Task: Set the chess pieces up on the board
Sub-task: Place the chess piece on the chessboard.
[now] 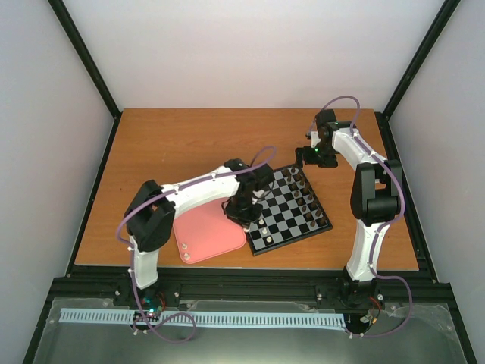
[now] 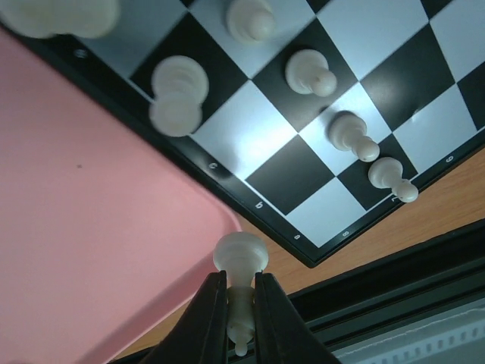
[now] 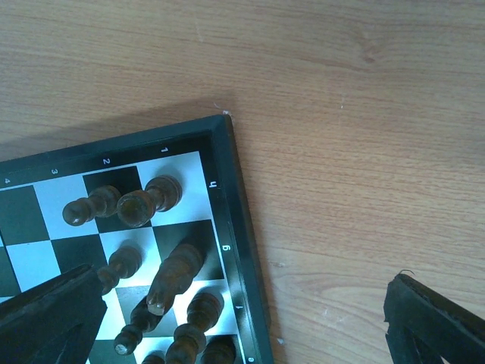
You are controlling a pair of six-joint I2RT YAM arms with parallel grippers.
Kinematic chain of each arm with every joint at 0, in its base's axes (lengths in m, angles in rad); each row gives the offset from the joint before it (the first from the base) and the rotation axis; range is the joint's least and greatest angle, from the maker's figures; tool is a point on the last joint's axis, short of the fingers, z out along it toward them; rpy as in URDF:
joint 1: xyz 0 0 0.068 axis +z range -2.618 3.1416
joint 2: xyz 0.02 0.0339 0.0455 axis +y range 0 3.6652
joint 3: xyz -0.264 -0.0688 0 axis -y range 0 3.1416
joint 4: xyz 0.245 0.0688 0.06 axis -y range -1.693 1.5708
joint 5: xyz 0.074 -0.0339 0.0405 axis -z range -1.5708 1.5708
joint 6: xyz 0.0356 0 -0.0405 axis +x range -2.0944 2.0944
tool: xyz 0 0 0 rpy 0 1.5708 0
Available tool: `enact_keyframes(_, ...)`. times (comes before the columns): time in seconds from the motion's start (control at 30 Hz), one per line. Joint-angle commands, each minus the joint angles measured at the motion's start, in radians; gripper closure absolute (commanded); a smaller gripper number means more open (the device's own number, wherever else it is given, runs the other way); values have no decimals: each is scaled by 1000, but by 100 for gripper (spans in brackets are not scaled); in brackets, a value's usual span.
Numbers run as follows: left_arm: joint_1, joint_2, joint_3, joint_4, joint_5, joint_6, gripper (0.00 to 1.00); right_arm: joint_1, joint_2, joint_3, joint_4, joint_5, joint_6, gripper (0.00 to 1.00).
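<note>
My left gripper (image 2: 241, 307) is shut on a pale cream chess piece (image 2: 240, 256), held by its stem with the round base sticking out past the fingertips. It hangs over the seam between the pink tray (image 2: 83, 227) and the board (image 2: 250, 201), near the board's left edge (image 1: 251, 227). Several cream chess pieces (image 2: 311, 73) stand on the board's near squares. My right gripper (image 3: 242, 326) is open wide over the board's far right corner (image 3: 235, 197), nothing between its fingers (image 3: 53, 318). In the top view it sits at the board's far corner (image 1: 314, 155).
Dark brown pieces (image 3: 155, 199) fill the board's right-hand rows, all of them upright. Two small cream pieces (image 1: 186, 250) lie on the tray's near left corner. The table's black front rail (image 2: 394, 288) runs just in front of the board.
</note>
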Motion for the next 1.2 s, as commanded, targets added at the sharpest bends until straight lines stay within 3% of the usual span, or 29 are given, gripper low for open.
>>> enact_keyframes(0.0,-31,42,57,-9,2,31,99,-2,-18,9,-3,12,-2,0)
enact_keyframes(0.57,-33,123,108,23,-28,42,99,-2,-140,45,61,0,23,0)
enact_keyframes(1.17,-31,170,151,0,-73,68,99,-3,-106,103,31,26,13,0)
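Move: The left hand holds a white chess piece. The empty light c square on the chessboard's tray-side edge lies about 2 cm ahead, 3 cm right and 8 cm below. The tall white piece on the next square stands 5 cm ahead, 2 cm right; the pawn inward of the empty square is 3 cm ahead, 6 cm right, and the next pawn nearer the base level, 7 cm right. From the right hand, that square is some 22 cm back, 18 cm left and 7 cm down. Down by nearly 3 cm and right by about 2.5 cm, then slightly forward, the left hand eases the pinched white piece in from the tray edge towards the empty edge square, fingers staying shut and pointing down. The right hand, empty and wide open, lifts about 7.5 cm off the dark pieces' corner, drifting forward and swinging its fingertips outward. ##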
